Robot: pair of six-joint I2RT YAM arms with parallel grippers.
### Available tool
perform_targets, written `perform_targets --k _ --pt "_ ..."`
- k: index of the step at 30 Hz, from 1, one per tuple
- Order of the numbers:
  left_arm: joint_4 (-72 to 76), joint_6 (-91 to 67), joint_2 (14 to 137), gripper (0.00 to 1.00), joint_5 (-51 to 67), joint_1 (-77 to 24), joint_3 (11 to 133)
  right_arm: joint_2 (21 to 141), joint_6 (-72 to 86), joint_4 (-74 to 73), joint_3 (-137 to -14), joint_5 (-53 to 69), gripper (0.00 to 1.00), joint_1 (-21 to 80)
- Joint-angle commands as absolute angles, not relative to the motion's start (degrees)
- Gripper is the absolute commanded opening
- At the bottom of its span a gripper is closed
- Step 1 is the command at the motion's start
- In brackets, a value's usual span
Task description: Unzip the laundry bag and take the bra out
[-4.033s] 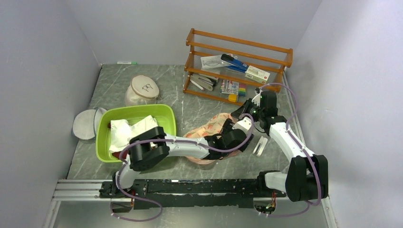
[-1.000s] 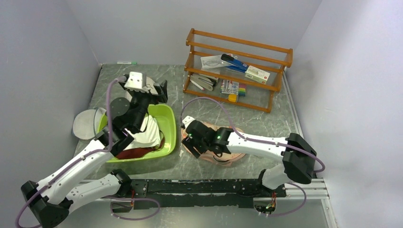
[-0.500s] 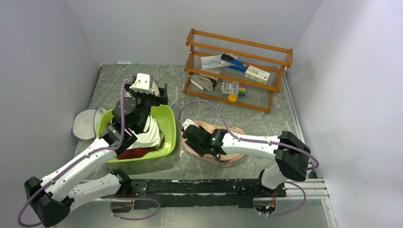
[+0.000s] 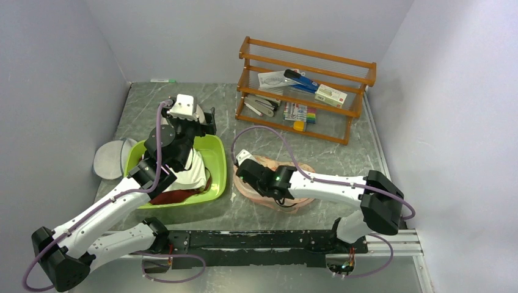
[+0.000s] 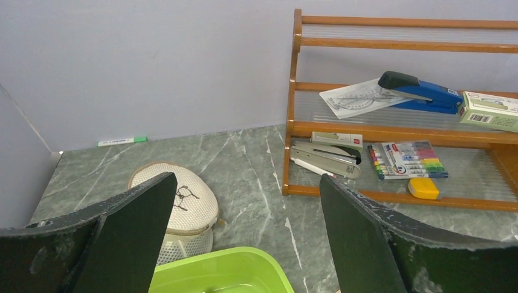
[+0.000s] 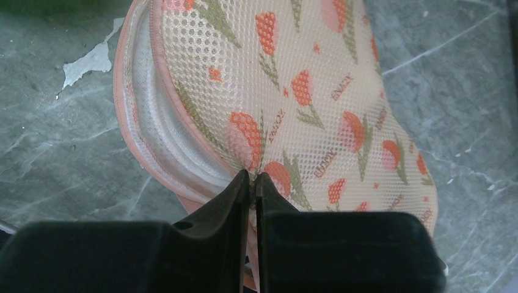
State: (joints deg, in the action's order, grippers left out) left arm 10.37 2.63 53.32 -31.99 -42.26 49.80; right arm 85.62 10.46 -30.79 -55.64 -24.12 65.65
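Note:
The peach-pink laundry bag [image 4: 300, 169] with red-orange prints lies flat on the table right of the green basin. In the right wrist view the laundry bag [image 6: 293, 91] fills the middle of the frame, and its left rim gapes over white padding [image 6: 153, 143]. My right gripper [image 4: 247, 173] is at the bag's left end, shut on a pinch of its printed mesh [image 6: 251, 178]. My left gripper [image 4: 206, 119] is open and empty, raised over the basin's far edge [image 5: 245, 180]. A dark red garment [image 4: 177, 196] lies in the basin; I cannot tell if it is the bra.
The green basin [image 4: 217, 149] holds white cloths [image 4: 190, 171]. A round white domed mesh bag [image 5: 183, 204] stands behind it. A grey-white disc bag [image 4: 109, 160] lies at its left. A wooden rack [image 4: 305, 85] with stationery stands at the back right. Walls close in on three sides.
Since four seconds ago my left arm has left the bag and swung over the basin, and my right gripper has come from the back right to the bag's left end. In the last half second my left arm is still, my right one moving.

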Motion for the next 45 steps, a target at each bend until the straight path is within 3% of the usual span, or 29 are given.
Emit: perform_targets --k 1,13,24,33,35,45 --pt "10.81 3.08 53.41 0.98 -32.03 -42.27 50.63 82.41 10.51 -30.41 -56.96 -28.43 0.07 65.38" --pt "9.71 3.03 53.42 0.98 -30.82 -42.23 51.26 81.67 2.45 -26.27 -61.29 -24.46 0.06 53.11" --pt "9.25 3.45 52.63 0.98 -31.12 -42.27 51.33 80.95 1.11 -27.59 -59.93 -8.51 0.06 52.34" --pt "8.88 3.60 52.40 0.98 -30.75 -42.23 51.26 82.99 3.83 -31.81 -58.84 -7.02 0.13 52.32" --pt "8.88 3.60 52.47 0.98 -30.71 -42.23 51.25 83.26 3.45 -32.16 -57.98 -5.91 0.16 53.11" --pt "8.59 3.87 53.08 0.98 -30.47 -42.26 51.36 87.92 4.69 -36.37 -57.66 -15.25 0.55 59.90"
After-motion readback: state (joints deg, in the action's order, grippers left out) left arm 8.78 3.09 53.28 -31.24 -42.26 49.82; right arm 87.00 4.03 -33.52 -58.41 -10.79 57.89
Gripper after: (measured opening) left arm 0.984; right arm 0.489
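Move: The right hand already pinches the laundry bag's upper mesh beside the unzipped edge; the bag's middle lies about 5 cm to its right, 2 cm ahead and 1 cm below. The black strap loop is some 7 cm right and 4 cm back, the white flake 9 cm left and 3 cm back, the green basin's middle 27 cm left and 5 cm ahead. From the left hand the bag's middle is about 21 cm right, 10 cm back and 28 cm below. Starting from the pinch on the bag's upper mesh, pull the right gripper about 8 cm forward and 5 cm up, veering slightly right, with the fingers kept shut. Then bring it back down almost to where it began, opening the fingers to about half on the way and tipping them some 10 degrees steeper, over the unzipped edge. ##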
